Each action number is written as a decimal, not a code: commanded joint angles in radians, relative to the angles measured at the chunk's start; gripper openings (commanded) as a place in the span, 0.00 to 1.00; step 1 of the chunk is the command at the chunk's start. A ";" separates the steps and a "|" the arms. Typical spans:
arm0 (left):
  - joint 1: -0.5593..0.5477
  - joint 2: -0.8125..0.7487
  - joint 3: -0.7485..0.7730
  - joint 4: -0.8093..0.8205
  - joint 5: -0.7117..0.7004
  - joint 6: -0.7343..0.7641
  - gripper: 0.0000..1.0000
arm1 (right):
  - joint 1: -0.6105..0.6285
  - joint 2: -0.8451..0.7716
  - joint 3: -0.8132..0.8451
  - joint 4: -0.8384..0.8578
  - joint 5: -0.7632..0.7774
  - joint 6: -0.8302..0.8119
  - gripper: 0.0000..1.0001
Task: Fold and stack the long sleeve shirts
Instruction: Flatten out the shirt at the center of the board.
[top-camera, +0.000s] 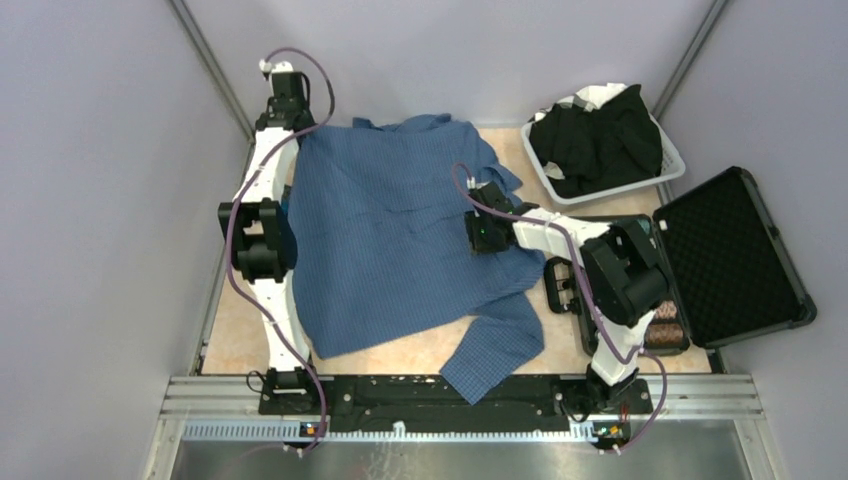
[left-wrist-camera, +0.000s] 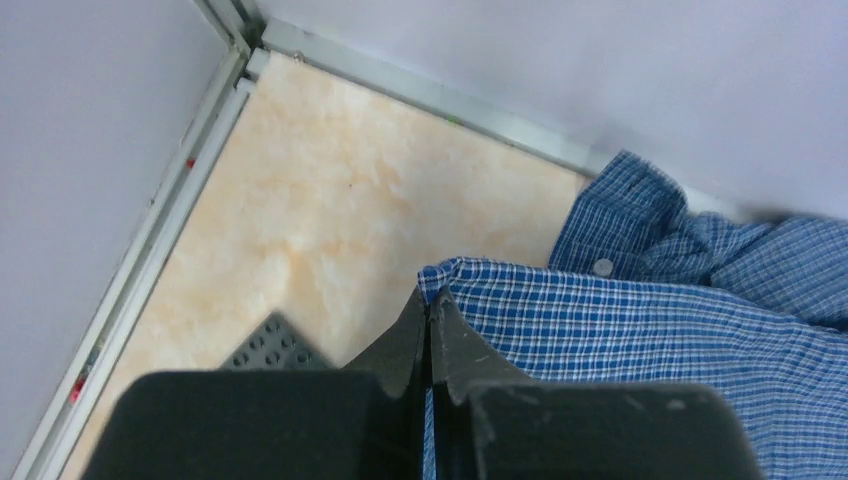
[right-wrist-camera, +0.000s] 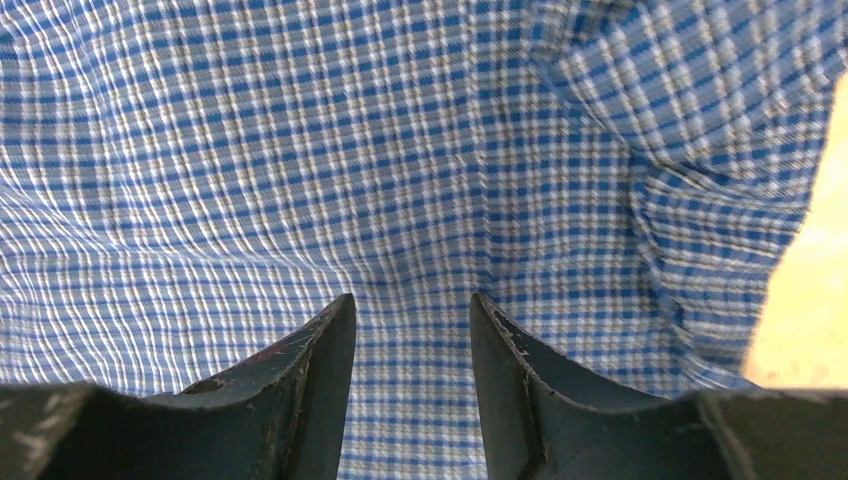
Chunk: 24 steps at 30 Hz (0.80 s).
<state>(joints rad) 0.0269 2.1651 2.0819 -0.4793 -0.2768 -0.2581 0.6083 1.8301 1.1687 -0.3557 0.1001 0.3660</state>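
The blue fine-checked long sleeve shirt (top-camera: 400, 240) lies spread across the table, one sleeve trailing toward the near edge. At its far left corner my left gripper (top-camera: 296, 132) is shut on the hem. The left wrist view shows the fingertips (left-wrist-camera: 430, 297) pinching a fold of checked cloth (left-wrist-camera: 650, 320), with a strip of it between the jaws. Over the shirt's right side my right gripper (top-camera: 480, 238) stands open. In the right wrist view its tips (right-wrist-camera: 412, 298) rest on or just above the fabric (right-wrist-camera: 400, 150), nothing gripped. Black shirts (top-camera: 600, 140) fill a basket.
A white basket (top-camera: 640, 188) stands at the back right. An open black hard case (top-camera: 730, 255) with foam lining lies at the right edge. A black studded plate (left-wrist-camera: 270, 345) shows under the left gripper. Metal rails and walls bound the table (top-camera: 250, 335).
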 joint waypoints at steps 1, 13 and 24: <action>0.037 0.127 0.180 -0.124 -0.018 0.010 0.05 | -0.012 0.032 0.144 -0.003 -0.030 0.014 0.45; -0.106 -0.156 -0.138 -0.020 0.225 0.000 0.83 | -0.100 0.007 0.215 -0.072 0.037 0.015 0.61; -0.259 -0.588 -0.738 -0.041 0.272 -0.086 0.82 | -0.087 0.184 0.372 -0.082 0.221 -0.092 0.67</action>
<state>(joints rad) -0.2302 1.7237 1.5185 -0.5224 -0.0273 -0.2848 0.5018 1.9686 1.4715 -0.4419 0.2142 0.3363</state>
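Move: The left hand holds the shirt's far left corner aloft; the shirt's middle lies about 24 cm back, 24 cm to its right and 20 cm below. At that table level, the far sleeve is roughly 2 cm ahead and 16 cm right of it, the grey board 17 cm back and 2 cm left. From the right hand, the bunched right edge lies some 14 cm ahead, 5 cm right and 3 cm down; the laundry basket is about 23 cm ahead and 30 cm right at hand height, the loose lower sleeve 23 cm back, 1 cm right and 5 cm down. After a last small push forward and left, the left hand opens wide and lets go of the shirt's corner, then sweeps back about 16 cm and right nearly 20, over the shirt towards its middle, turning some 25 degrees clockwise. Forward goes the right hand, about 9 cm towards the bunched right edge, rising 4 cm early on while its fingers open wider. ##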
